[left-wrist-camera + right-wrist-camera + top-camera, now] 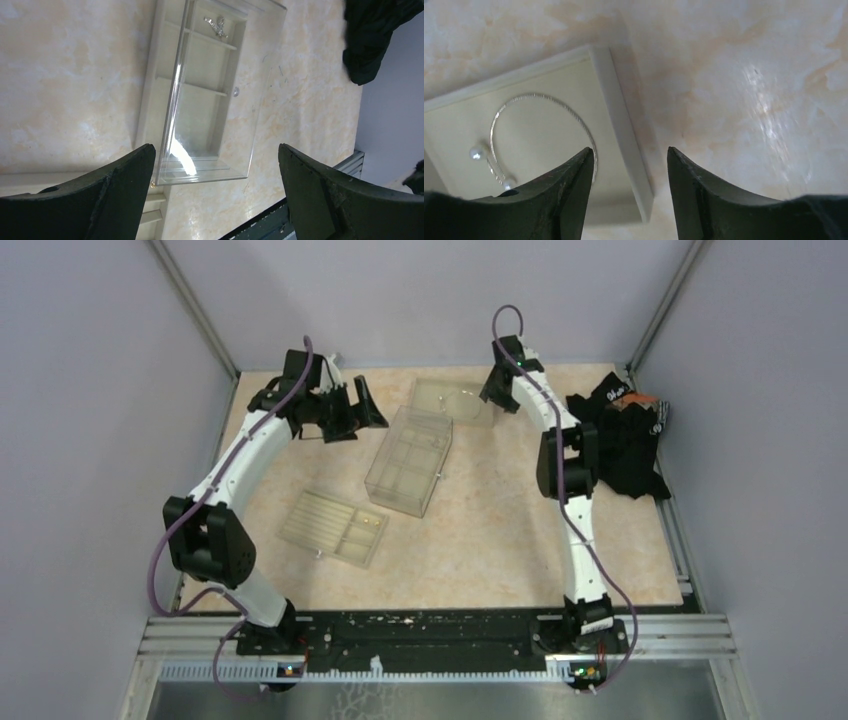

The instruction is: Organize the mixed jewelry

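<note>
A thin silvery wire loop (531,95) with a pearl at each end lies in a shallow beige tray (621,130) at the back of the table. My right gripper (630,155) is open and empty. It hangs just above that tray's corner, with the left finger over the loop's end and the right finger outside the rim. My left gripper (216,150) is open and empty above the near end of a clear compartmented box (165,100). A small silvery piece (216,24) lies in the box's far compartment, and a small clear knob sits on the box's outer side.
A flat beige compartmented tray (335,527) lies left of centre, with the clear box (410,460) beyond it and the back tray (430,392) by the right gripper (495,392). A black cloth heap (625,440) sits at the right edge. Walls close in the left, back and right sides.
</note>
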`<state>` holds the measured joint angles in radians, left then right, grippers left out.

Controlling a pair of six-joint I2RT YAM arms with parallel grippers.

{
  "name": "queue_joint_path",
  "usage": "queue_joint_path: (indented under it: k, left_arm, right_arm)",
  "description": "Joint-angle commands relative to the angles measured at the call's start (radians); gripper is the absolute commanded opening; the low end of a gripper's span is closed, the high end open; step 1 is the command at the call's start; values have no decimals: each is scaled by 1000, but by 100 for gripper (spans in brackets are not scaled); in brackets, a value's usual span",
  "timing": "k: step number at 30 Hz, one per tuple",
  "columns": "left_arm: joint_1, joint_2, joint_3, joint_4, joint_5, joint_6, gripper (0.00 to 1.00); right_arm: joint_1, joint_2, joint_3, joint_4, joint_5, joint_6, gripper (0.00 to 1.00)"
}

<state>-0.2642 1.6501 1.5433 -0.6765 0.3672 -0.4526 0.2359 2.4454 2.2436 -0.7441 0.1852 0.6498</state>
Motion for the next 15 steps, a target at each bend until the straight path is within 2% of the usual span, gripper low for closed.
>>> queue_joint_path:
  k: [1,3,6,8,15]
  left_arm:
    - [-3,-61,-52,-4,-8,-25,99]
    - [-3,-73,-70,-4,-13,-26,99]
    - [-3,-83,-84,-14,-14,-29,99]
    - [-2,-89,-96,-8,-11,-26,99]
    - [-3,-58,-134,52,29,-14,99]
  right_arm:
    - [-12,140,247,-59,9,-35,52]
    - [-13,160,257,-56,17,-25,43]
    - [-19,117,182,-30,39,6,13]
    - [-19,57,87,3,50,19,0]
    - [-20,-221,-370,15,182,112,0]
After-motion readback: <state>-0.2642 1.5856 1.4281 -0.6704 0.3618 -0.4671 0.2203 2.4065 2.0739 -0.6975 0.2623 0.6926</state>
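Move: The tray holding the necklace is the thing gripped: its right wall lies beneath the right hand, about 2 cm ahead and 4 cm below. The tray's necklace lies roughly 9 cm to this hand's left, level fore and aft; the clear box is some 24 cm left and 16 cm back, the black cloth 33 cm right and 8 cm back. From the left hand, that wall is about 16 cm ahead, 32 cm right and 19 cm below. The tray's right wall gets pinched between the right fingertips: that hand first goes down about 3 cm and forward 2 cm, closing from half open to shut on the wall, then pulls the tray back about 4 cm and 2 cm right, turning some 5 degrees clockwise. The empty left hand, still wide open, eases back and down about 3 cm in all. ##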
